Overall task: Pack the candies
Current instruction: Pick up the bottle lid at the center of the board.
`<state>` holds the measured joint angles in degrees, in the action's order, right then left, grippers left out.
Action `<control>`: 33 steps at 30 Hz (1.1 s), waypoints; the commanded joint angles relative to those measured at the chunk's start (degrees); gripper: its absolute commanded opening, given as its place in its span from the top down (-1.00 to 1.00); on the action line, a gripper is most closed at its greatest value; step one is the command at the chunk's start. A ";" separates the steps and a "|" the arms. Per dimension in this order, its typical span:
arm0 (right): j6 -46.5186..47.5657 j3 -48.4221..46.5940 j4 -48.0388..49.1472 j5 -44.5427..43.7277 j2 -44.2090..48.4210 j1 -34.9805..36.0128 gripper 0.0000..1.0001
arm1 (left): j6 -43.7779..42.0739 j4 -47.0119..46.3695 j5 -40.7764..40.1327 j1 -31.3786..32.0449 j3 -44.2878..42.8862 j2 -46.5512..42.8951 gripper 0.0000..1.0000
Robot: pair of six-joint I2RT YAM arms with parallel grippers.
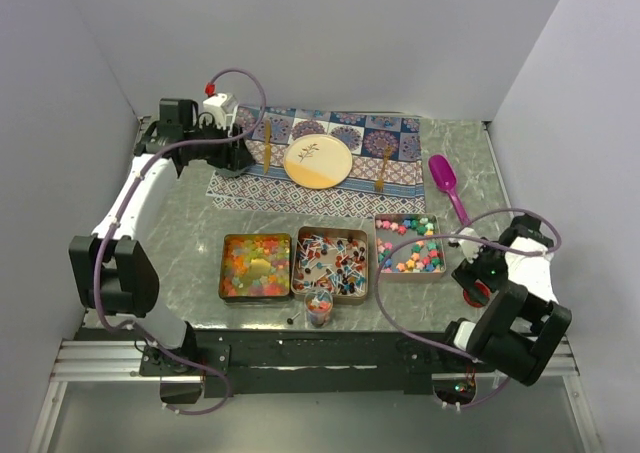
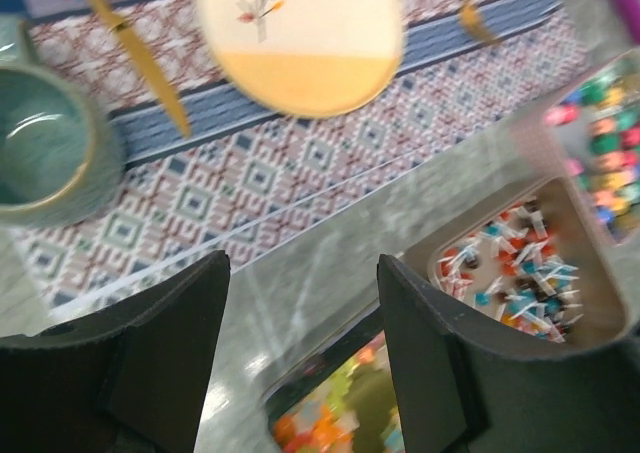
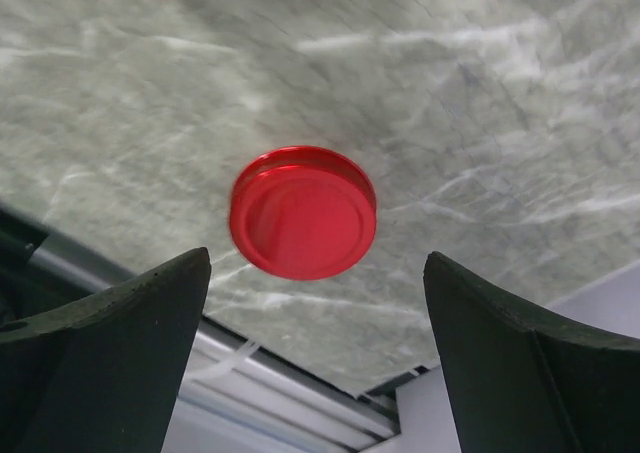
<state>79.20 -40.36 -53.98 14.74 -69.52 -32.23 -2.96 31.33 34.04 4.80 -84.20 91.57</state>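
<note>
The candies lie in three open tins. Orange-yellow-red gummies [image 1: 255,266] fill the left tin, red-blue-white wrapped pieces [image 1: 331,261] the middle one, and pastel star-like pieces [image 1: 410,246] the right one. A small clear jar [image 1: 319,308] holding a few candies stands in front of the middle tin. My left gripper [image 1: 235,151] hovers open and empty over the placemat at the back left. From the left wrist, the left gripper [image 2: 303,268] looks toward the wrapped pieces [image 2: 525,273] and blurred gummies [image 2: 345,418]. My right gripper [image 3: 318,273] stands open over a round red lid [image 3: 303,211] lying flat on the table.
A patterned placemat [image 1: 330,188] carries a cream plate [image 1: 318,161], gold cutlery [image 1: 267,143] and a green cup [image 2: 40,153]. A purple scoop [image 1: 445,181] lies at the back right. The red lid [image 1: 481,294] sits near the table's front right edge [image 3: 300,368].
</note>
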 commanded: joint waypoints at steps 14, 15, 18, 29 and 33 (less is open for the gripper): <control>3.16 4.24 5.37 4.94 -3.61 -3.98 -0.80 | -10.22 9.36 -11.72 0.65 -7.73 5.73 -0.34; 3.07 4.06 5.46 4.94 -3.70 -3.98 -0.78 | -10.05 9.01 -11.80 0.83 -7.29 5.64 -0.33; 3.59 3.45 5.63 4.07 -3.79 -3.98 -0.58 | -9.70 8.49 -11.63 0.92 -7.03 5.55 -0.34; 3.42 -11.03 -8.67 9.86 3.94 -3.55 -0.23 | -7.41 3.84 -7.86 0.39 -5.62 5.46 -0.34; 0.09 -23.69 -17.73 15.13 5.79 2.68 -0.25 | -3.56 -2.05 -5.40 -0.58 -2.55 3.54 -0.34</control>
<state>81.82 -53.21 -61.69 22.68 -67.26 -34.92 -10.39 36.58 24.56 5.17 -89.43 98.19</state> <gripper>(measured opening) 0.700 0.668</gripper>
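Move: The red bottle lid lies on the table almost under the open right fingers: about 1 cm back, 1 cm to the left and some 3 cm down. Of this hand's neighbours, the tray of star candies is roughly 12 cm ahead and 19 cm left, and the purple scoop some 27 cm ahead and 7 cm left, both slightly below. From the left hand, the lid lies about 68 cm right, 26 cm back and 22 cm down. The bottle lid gets pinched by its rim: the right hand sinks about 3 cm over it, shifting slightly back, and closes its wide-open fingers by about a quarter. It then lifts quickly, some 10 cm up and 4 cm forward, tilting the fingers outward about 10 degrees. Empty and half open, the left hand sinks about 4 cm, drifts left and rolls its left side up. ##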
